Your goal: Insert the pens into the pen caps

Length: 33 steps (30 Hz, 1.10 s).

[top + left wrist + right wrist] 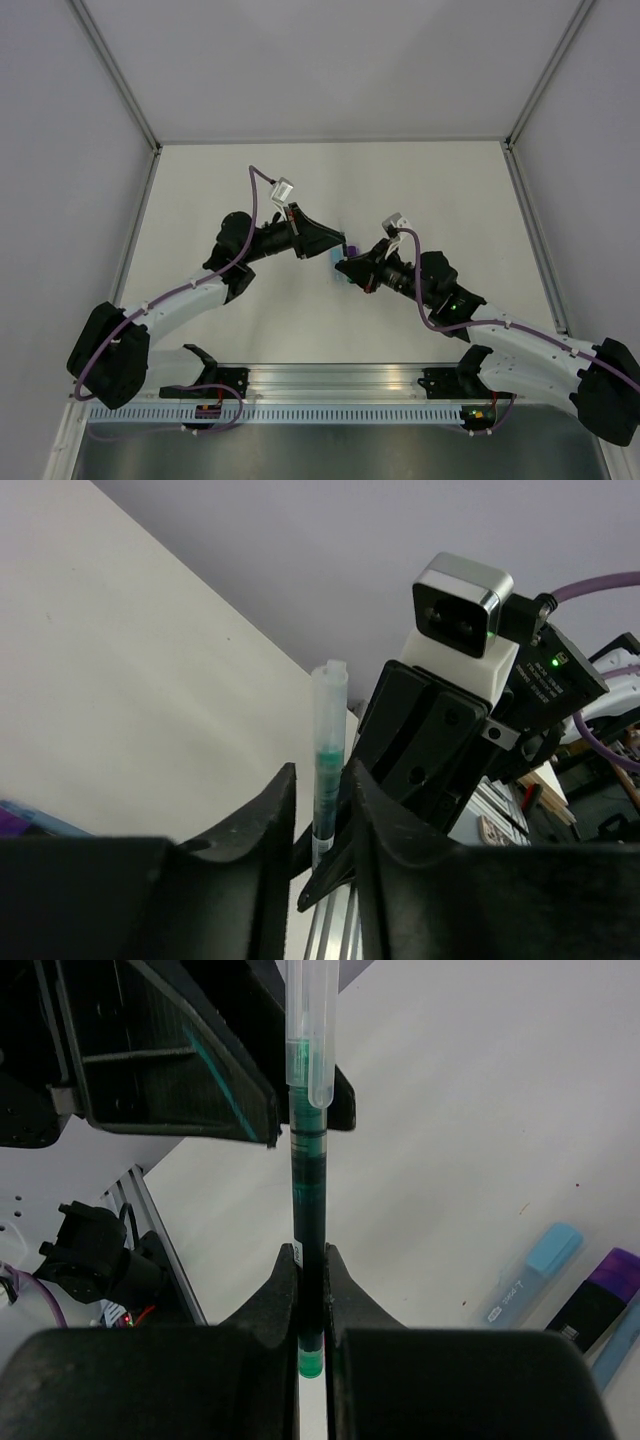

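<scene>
My right gripper (312, 1260) is shut on the thin dark green pen (308, 1190) near its green back end and holds it up above the table. A slim clear bluish cap (305, 1020) sits over the pen's far end. My left gripper (322, 775) has its jaws a little apart on either side of the capped pen (328, 750), with a thin gap on one side. In the top view the left gripper (335, 241) and the right gripper (345, 267) meet tip to tip at the table's middle. The black-and-purple marker (600, 1295) and the light blue marker (530, 1275) lie on the table below.
In the top view the purple marker (351, 247) and the light blue marker (335, 258) lie right under the two grippers. Another light blue piece (618, 1350) lies beside the purple marker. The aluminium rail (340, 380) runs along the near edge. Grey walls stand round the white table (430, 190).
</scene>
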{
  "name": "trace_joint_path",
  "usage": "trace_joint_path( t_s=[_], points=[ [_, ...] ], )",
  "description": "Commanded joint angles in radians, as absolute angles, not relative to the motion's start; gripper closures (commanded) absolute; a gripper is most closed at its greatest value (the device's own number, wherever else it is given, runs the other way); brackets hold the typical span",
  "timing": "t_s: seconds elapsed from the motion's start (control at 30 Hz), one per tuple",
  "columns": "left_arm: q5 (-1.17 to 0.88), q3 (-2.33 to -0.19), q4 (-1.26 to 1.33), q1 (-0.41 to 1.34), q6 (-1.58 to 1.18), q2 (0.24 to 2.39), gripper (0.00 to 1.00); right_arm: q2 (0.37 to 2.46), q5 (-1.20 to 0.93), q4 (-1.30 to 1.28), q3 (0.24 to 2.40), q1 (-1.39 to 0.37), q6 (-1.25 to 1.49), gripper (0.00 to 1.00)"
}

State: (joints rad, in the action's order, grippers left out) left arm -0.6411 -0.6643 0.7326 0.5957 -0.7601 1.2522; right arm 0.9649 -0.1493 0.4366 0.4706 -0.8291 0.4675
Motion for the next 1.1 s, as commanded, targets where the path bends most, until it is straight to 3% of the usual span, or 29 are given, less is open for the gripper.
trace_joint_path(
  t_s=[0.0,0.27,0.83,1.07],
  points=[
    [-0.699,-0.664,0.730,0.609,-0.738,1.250,0.63,0.953,-0.161,0.529,0.494,-0.828,0.460,1.00],
    [-0.646,-0.689,0.641,0.611,-0.707,1.212,0.43,0.953,-0.207,0.549,0.494,-0.828,0.465,1.00],
    [-0.667,-0.787,0.543,0.609,-0.680,1.144,0.38,0.989,-0.281,0.561,0.509,-0.830,0.477,1.00],
    [-0.626,-0.796,0.523,0.609,-0.673,1.140,0.41,0.989,-0.291,0.561,0.511,-0.828,0.477,1.00]
  ],
)
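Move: The clear cap, upright on the green pen gripped low in the right hand, is at the left fingertips: level fore and aft, about 1 cm right, its middle 2 cm above. It is some 8 cm above the right hand and 1 cm right. Far below the left hand, roughly 26 cm, lie the blue marker, 6 cm ahead and 1 cm left, and the black marker, 6 cm ahead and 3 cm right. Left hand opens wider, dips, rises about 4 cm beside the cap; right shifts pen back, left and up. ##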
